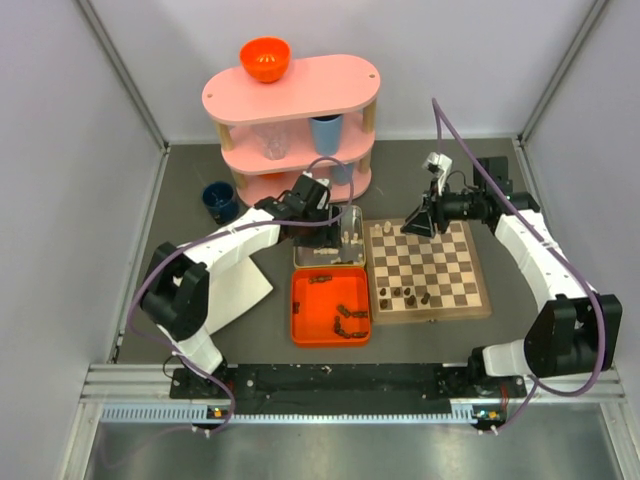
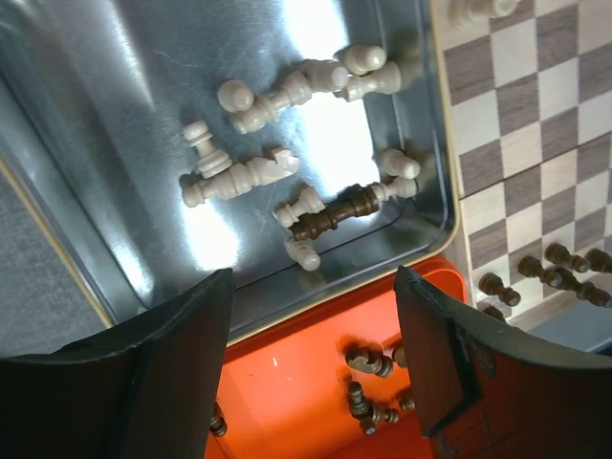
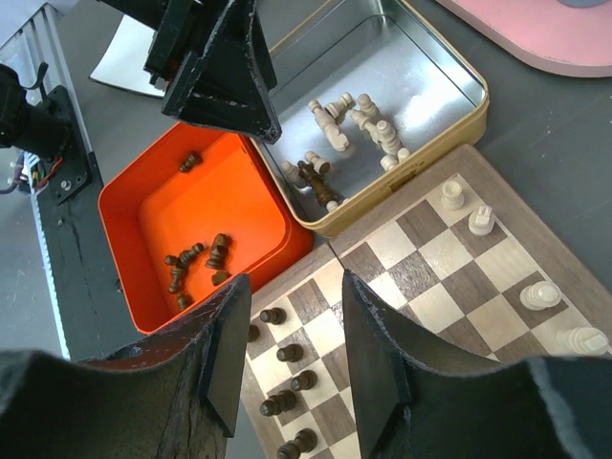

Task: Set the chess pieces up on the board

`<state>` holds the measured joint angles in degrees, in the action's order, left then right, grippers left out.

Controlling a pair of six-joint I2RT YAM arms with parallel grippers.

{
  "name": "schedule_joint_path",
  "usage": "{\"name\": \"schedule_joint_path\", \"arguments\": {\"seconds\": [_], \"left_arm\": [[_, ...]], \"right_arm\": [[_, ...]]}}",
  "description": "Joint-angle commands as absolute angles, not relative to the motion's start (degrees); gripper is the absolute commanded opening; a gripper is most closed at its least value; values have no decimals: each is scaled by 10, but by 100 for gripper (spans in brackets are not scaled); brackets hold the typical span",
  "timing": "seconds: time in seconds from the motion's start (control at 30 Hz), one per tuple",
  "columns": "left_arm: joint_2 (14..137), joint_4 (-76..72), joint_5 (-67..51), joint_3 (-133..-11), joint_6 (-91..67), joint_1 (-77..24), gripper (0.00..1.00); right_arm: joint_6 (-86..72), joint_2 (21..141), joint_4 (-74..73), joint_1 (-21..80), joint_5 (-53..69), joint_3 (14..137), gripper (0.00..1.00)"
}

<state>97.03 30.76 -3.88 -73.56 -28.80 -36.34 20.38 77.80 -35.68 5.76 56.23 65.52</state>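
The board (image 1: 445,262) lies right of centre. A few dark pieces (image 1: 405,296) stand along its near edge and a few cream pieces (image 1: 385,230) at its far left corner. My left gripper (image 2: 314,354) is open and empty, above the seam between the silver tin (image 2: 115,143) and the orange tray (image 2: 296,382). The tin holds several cream pieces (image 2: 249,174) and one dark piece (image 2: 335,212), all lying flat. My right gripper (image 3: 296,359) is open and empty above the board (image 3: 449,258), near cream pieces. Dark pieces stand further off.
The orange tray (image 1: 330,305) holds several loose dark pieces (image 3: 196,256). A pink shelf (image 1: 290,100) at the back carries an orange bowl (image 1: 265,58), a glass and a blue cup (image 1: 325,132). A dark blue cup (image 1: 218,200) and white paper (image 1: 250,285) lie left.
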Motion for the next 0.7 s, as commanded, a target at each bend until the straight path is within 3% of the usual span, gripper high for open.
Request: {"name": "schedule_joint_path", "arguments": {"seconds": [0.0, 0.2, 0.43, 0.53, 0.57, 0.67], "left_arm": [[969, 278, -72, -764, -267, -364, 73], [1000, 282, -98, -787, -230, -363, 66], [1043, 335, -86, -850, -34, -361, 58], [1074, 375, -90, -891, 11, -354, 52], [1082, 383, -97, -901, 16, -350, 44], [1099, 404, -104, -922, 25, -348, 35]], "right_arm": [[222, 794, -338, 54, 590, 657, 43], [240, 813, -352, 54, 594, 662, 43], [250, 816, -359, 53, 584, 666, 43], [254, 816, -363, 54, 579, 667, 43], [254, 815, -364, 54, 577, 667, 43], [258, 812, -366, 54, 574, 666, 43]]}}
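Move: In the metal tray, the long white chess piece lying near the middle is about 6 cm ahead of the left hand, neither left nor right, and roughly 8 cm below. At about the same depth, a small white piece lies 4 cm ahead and 2 right, the dark piece 2 ahead and 3 right, and a white cluster 8 ahead and 2 right. From the right hand, the long piece is some 8 cm ahead, 18 left and 18 below. Sliding over the tray from its near rim, the left hand eases right, then forward about 3.5 cm at almost constant height towards the lying white pieces. Its wrist swings some 25 degrees clockwise while the open fingers narrow to roughly half their gap, still above the pieces. Over the board, the empty right hand sinks about 2 cm, its opening unchanged. ##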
